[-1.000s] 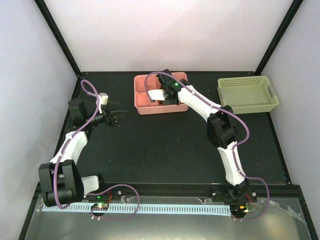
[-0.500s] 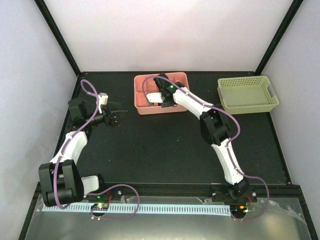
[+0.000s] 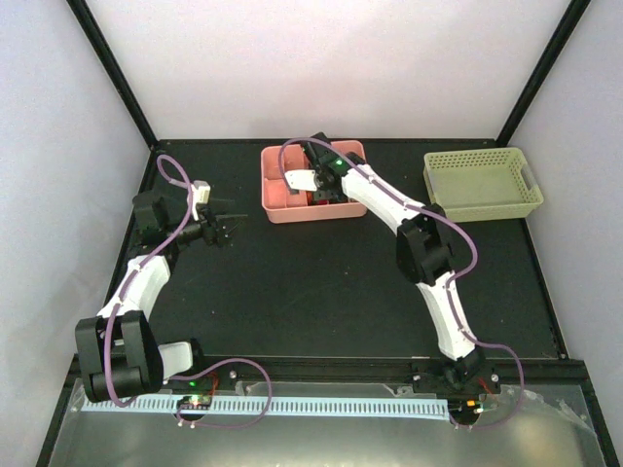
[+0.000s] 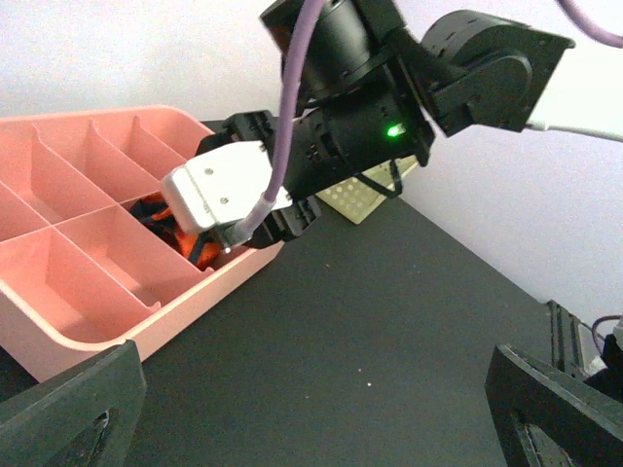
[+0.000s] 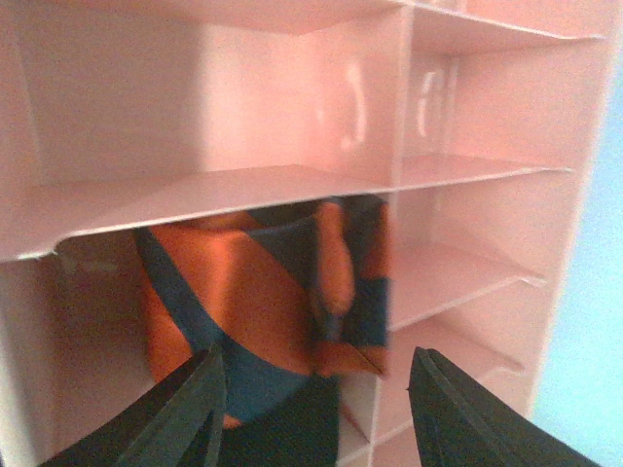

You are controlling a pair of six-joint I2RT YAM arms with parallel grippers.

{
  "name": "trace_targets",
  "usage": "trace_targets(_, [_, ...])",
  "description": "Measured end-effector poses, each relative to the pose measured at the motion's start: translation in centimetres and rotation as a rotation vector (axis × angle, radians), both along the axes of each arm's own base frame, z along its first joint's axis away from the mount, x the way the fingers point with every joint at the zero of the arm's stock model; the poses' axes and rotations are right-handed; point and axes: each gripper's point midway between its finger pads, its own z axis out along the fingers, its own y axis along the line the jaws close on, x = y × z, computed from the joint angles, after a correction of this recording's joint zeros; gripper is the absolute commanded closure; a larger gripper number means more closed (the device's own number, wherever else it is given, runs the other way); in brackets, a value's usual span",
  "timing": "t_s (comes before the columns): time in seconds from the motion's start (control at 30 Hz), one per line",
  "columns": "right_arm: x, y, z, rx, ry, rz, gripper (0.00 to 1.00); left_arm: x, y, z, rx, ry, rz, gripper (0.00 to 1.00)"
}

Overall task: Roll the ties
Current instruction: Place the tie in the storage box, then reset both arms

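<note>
The tie (image 5: pixel 253 292), orange-red with dark navy stripes, sits rolled up in one compartment of the pink tray (image 5: pixel 243 185). My right gripper (image 5: pixel 316 399) is open just above it, one finger on each side, holding nothing. In the top view the right gripper (image 3: pixel 326 192) is over the tray (image 3: pixel 282 216), and a bit of the tie (image 3: pixel 306 197) shows beside it. The left wrist view shows the tie (image 4: pixel 180 233) under the right wrist, inside the tray (image 4: pixel 117 321). My left gripper (image 3: pixel 226 227) is open and empty above the mat, left of the tray.
A yellow-green mesh basket (image 3: pixel 482 183) stands at the back right of the black table; it also shows in the left wrist view (image 4: pixel 360 199). The tray's other compartments look empty. White walls enclose the back and sides.
My right wrist has shifted slightly over the tray, first left and then back a little. The left arm has not moved.
</note>
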Motion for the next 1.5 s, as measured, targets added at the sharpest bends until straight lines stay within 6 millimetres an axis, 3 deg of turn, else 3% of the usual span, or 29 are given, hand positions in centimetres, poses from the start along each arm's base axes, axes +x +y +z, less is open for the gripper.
trace_targets(0.23, [-0.3,-0.1,6.2,0.080,-0.081,-0.010,0.21,0.6,0.6,-0.5,0.037,0.009,0.063,0.01])
trace_targets(0.43, [-1.1,-0.3,11.3,0.170,-0.136,-0.030,0.01,2.1,1.9,0.9,0.115,-0.018,0.154,0.01])
trace_targets(0.6, [-2.5,-1.0,16.2,0.272,-0.180,-0.065,0.00,3.7,3.0,3.0,0.175,-0.025,0.218,0.01])
trace_targets(0.83, [-7.3,-4.3,24.0,0.472,-0.243,-0.140,0.00,6.1,3.8,5.3,0.253,-0.013,0.279,0.01])
trace_targets(1.03, [-11.3,-9.9,28.2,0.661,-0.279,-0.258,0.00,7.6,1.0,6.1,0.368,-0.016,0.250,0.01])
trace_targets(1.13, [-12.1,-13.7,27.7,0.742,-0.263,-0.365,0.00,7.7,-1.8,4.9,0.442,0.007,0.216,0.01])
trace_targets(1.27, [-12.2,-18.8,24.0,0.843,-0.189,-0.545,0.00,7.1,-4.4,2.4,0.501,0.066,0.163,0.01])
trace_targets(1.37, [-12.8,-22.8,18.6,0.926,-0.089,-0.713,0.00,6.9,-4.8,1.4,0.522,0.083,0.159,0.01])
trace_targets(1.5, [-14.7,-24.4,12.7,0.986,0.029,-0.829,0.00,6.5,-4.6,-1.6,0.563,0.145,0.162,0.01])
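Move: Just below the right hand, about 4 cm down, lies the rolled orange-and-black tie in the storage box. The black roll is level with the tie and about 4 cm to its right, the patterned roll some 9 cm to its right. The green basket stands about 36 cm to the hand's right and 2 cm farther out. From the left hand, the tie is roughly 16 cm ahead, 17 cm to the right and 16 cm below. Rising almost straight out of the box, the right hand opens from half to fully wide, clears the tie by some 28 cm, then swings back and right towards the green basket while sinking about 15 cm, turning clockwise and rolling its left side up. The empty left hand, still open, goes forward and arcs right towards the box, its left side rising some 30 degrees. ##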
